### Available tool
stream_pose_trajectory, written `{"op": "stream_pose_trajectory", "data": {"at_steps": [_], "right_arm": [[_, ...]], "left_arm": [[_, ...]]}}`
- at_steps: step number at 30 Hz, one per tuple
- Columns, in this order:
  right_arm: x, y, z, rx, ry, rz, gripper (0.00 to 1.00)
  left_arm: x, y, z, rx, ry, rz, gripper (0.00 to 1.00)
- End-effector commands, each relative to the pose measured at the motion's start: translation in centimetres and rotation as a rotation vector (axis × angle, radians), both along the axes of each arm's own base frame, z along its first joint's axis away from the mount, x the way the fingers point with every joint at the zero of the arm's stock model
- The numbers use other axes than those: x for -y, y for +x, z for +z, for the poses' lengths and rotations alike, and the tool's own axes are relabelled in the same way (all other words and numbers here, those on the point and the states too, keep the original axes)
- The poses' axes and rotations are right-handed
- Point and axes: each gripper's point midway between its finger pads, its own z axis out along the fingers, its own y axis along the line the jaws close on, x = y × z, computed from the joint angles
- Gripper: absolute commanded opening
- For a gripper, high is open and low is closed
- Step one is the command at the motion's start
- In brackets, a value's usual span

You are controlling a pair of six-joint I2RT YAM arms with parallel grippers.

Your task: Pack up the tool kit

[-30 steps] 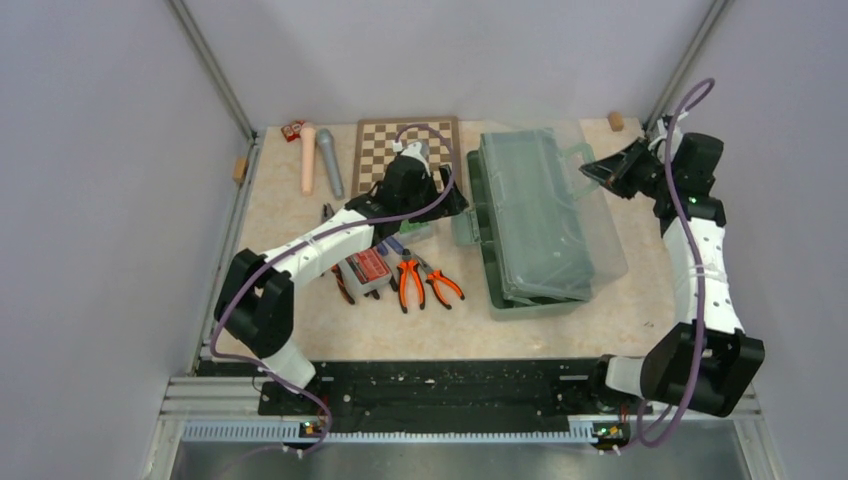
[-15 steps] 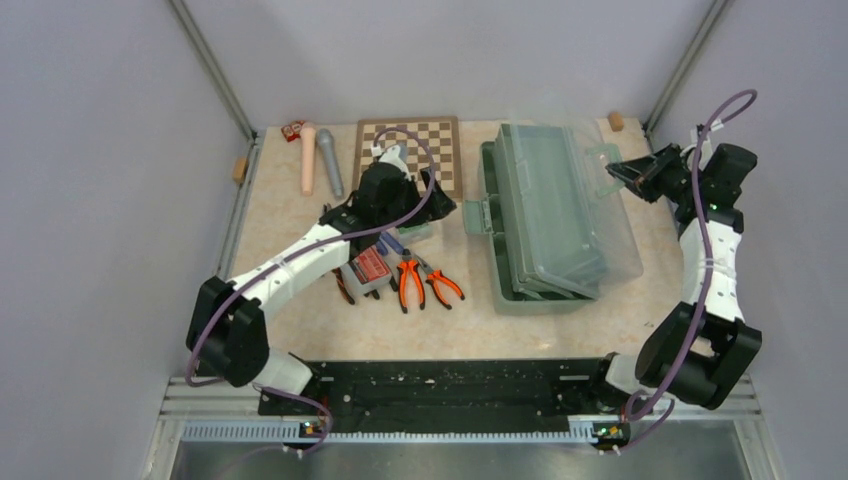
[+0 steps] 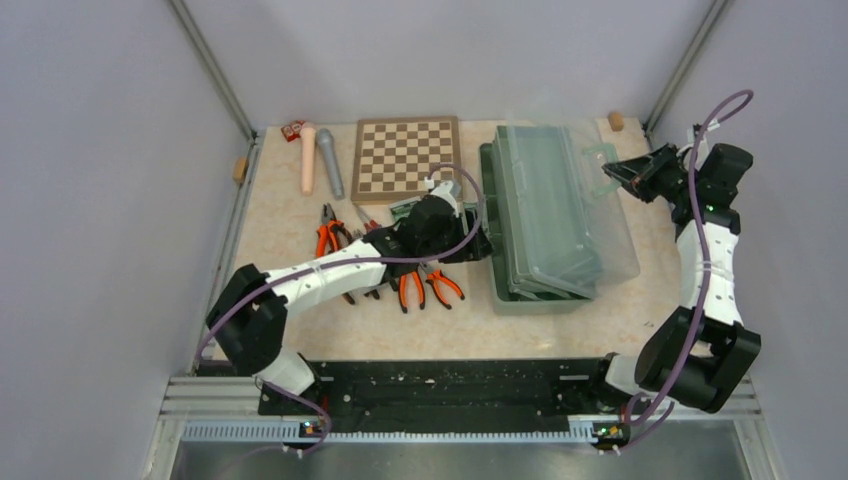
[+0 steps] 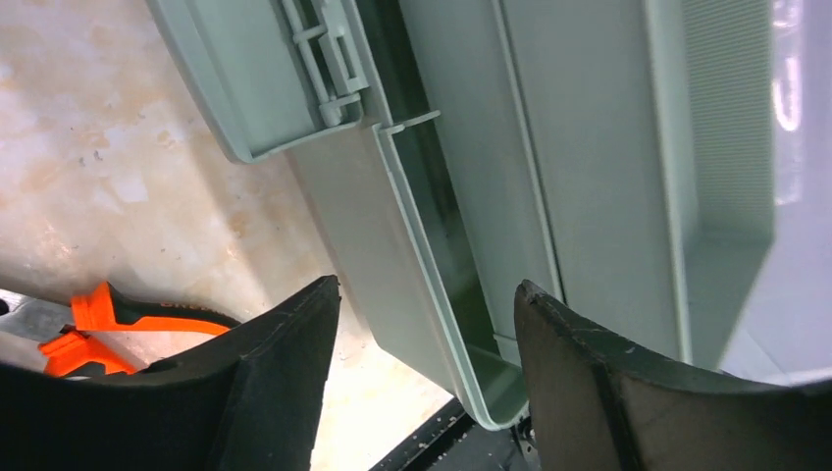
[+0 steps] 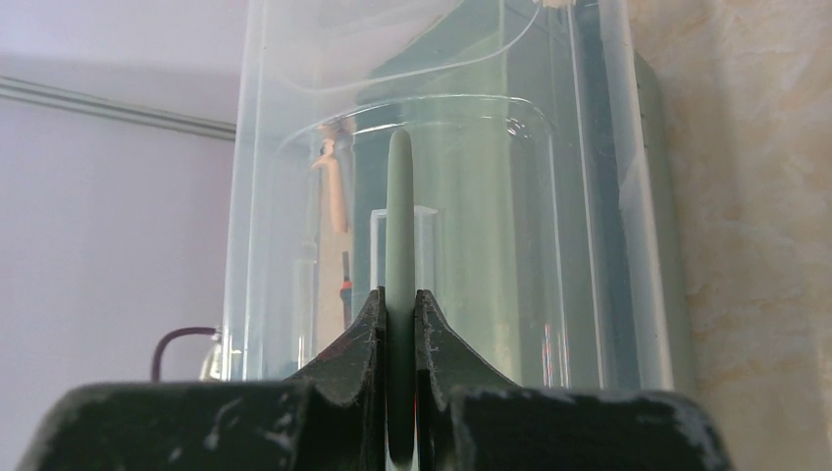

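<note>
The sage-green toolbox (image 3: pixel 520 290) lies at the right of the table with its translucent lid (image 3: pixel 620 240) swung up. My right gripper (image 3: pixel 612 172) is shut on the lid's green handle (image 5: pixel 400 196), seen edge-on between its fingers (image 5: pixel 365 339). My left gripper (image 3: pixel 483 243) stands open astride the toolbox's left wall (image 4: pixel 363 206), one finger (image 4: pixel 285 373) outside and the other inside, neither touching. Two orange-handled pliers (image 3: pixel 420 285) lie beside the left arm, a third pair (image 3: pixel 328 237) further left. A small green-labelled box (image 3: pixel 403 207) peeks out behind the arm.
A brown chessboard (image 3: pixel 405 155) lies at the back centre. A pink cylinder (image 3: pixel 308 158) and a grey cylinder (image 3: pixel 330 162) lie to its left, with a small red item (image 3: pixel 293 130) in the back corner. Frame posts stand at both back corners.
My left arm has swung right from the small boxes to the toolbox's left wall, uncovering the third pliers. The right gripper earlier drew the lid handle rightward and now holds still.
</note>
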Motion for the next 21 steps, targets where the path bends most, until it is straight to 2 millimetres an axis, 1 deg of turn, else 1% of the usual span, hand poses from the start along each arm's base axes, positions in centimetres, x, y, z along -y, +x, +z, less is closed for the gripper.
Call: {"op": "stream_pose_trajectory", "data": {"at_steps": [1, 3, 8, 10, 13, 15, 18, 20, 21], "right_arm": [[0.1, 0.0, 3.4, 0.126, -0.046, -0.025, 0.0], [0.0, 0.0, 3.4, 0.128, -0.045, -0.021, 0.0], [-0.7, 0.2, 2.9, 0.12, -0.046, -0.011, 0.0], [-1.1, 0.3, 2.4, 0.114, -0.046, -0.002, 0.0], [-1.1, 0.6, 2.1, 0.105, -0.045, -0.003, 0.0], [-0.7, 0.8, 2.1, 0.098, -0.074, -0.015, 0.0], [0.4, 1.2, 2.7, 0.083, -0.145, -0.045, 0.0], [1.5, 1.6, 3.4, 0.078, -0.208, -0.084, 0.0], [2.1, 1.8, 3.7, 0.074, -0.234, -0.107, 0.0]], "left_arm": [[1.3, 0.8, -0.1, 0.015, -0.002, 0.044, 0.68], [1.4, 1.1, -0.8, 0.011, 0.016, 0.062, 0.65], [3.2, 0.9, -2.0, -0.015, 0.023, 0.038, 0.62], [3.9, 1.0, -2.3, -0.025, 0.016, 0.032, 0.58], [4.1, 1.5, -3.4, -0.035, 0.032, 0.053, 0.51], [3.8, 1.8, -4.2, -0.037, 0.049, 0.076, 0.43], [3.2, 2.0, -4.5, -0.026, 0.051, 0.111, 0.24], [2.9, 2.1, -4.6, -0.019, 0.052, 0.127, 0.13], [2.7, 2.2, -4.7, -0.018, 0.054, 0.134, 0.09]]}}
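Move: The grip spot on the tool box's left rim, near the latch flap, is about 1 cm ahead of the left hand, 3 cm right and 6 below. The flap sits some 6 cm ahead, 2 left and 6 below; the tray stack's middle 6 ahead, 10 right, roughly level; the nearest orange pliers 8 back, 8 left, 16 below. From the right hand, the grip spot lies some 10 cm back, 18 left and 17 below. The tool box's left side wall is taken by its top edge: the left hand sinks about 6 cm, drifting some 3 cm right towards the wall as it goes, and its fingers close from well open to pinch the rim, one on each side, just on the near side of the latch flap. The right hand keeps its closed grip on the lid's handle, easing about 2 cm left before giving a little back. ##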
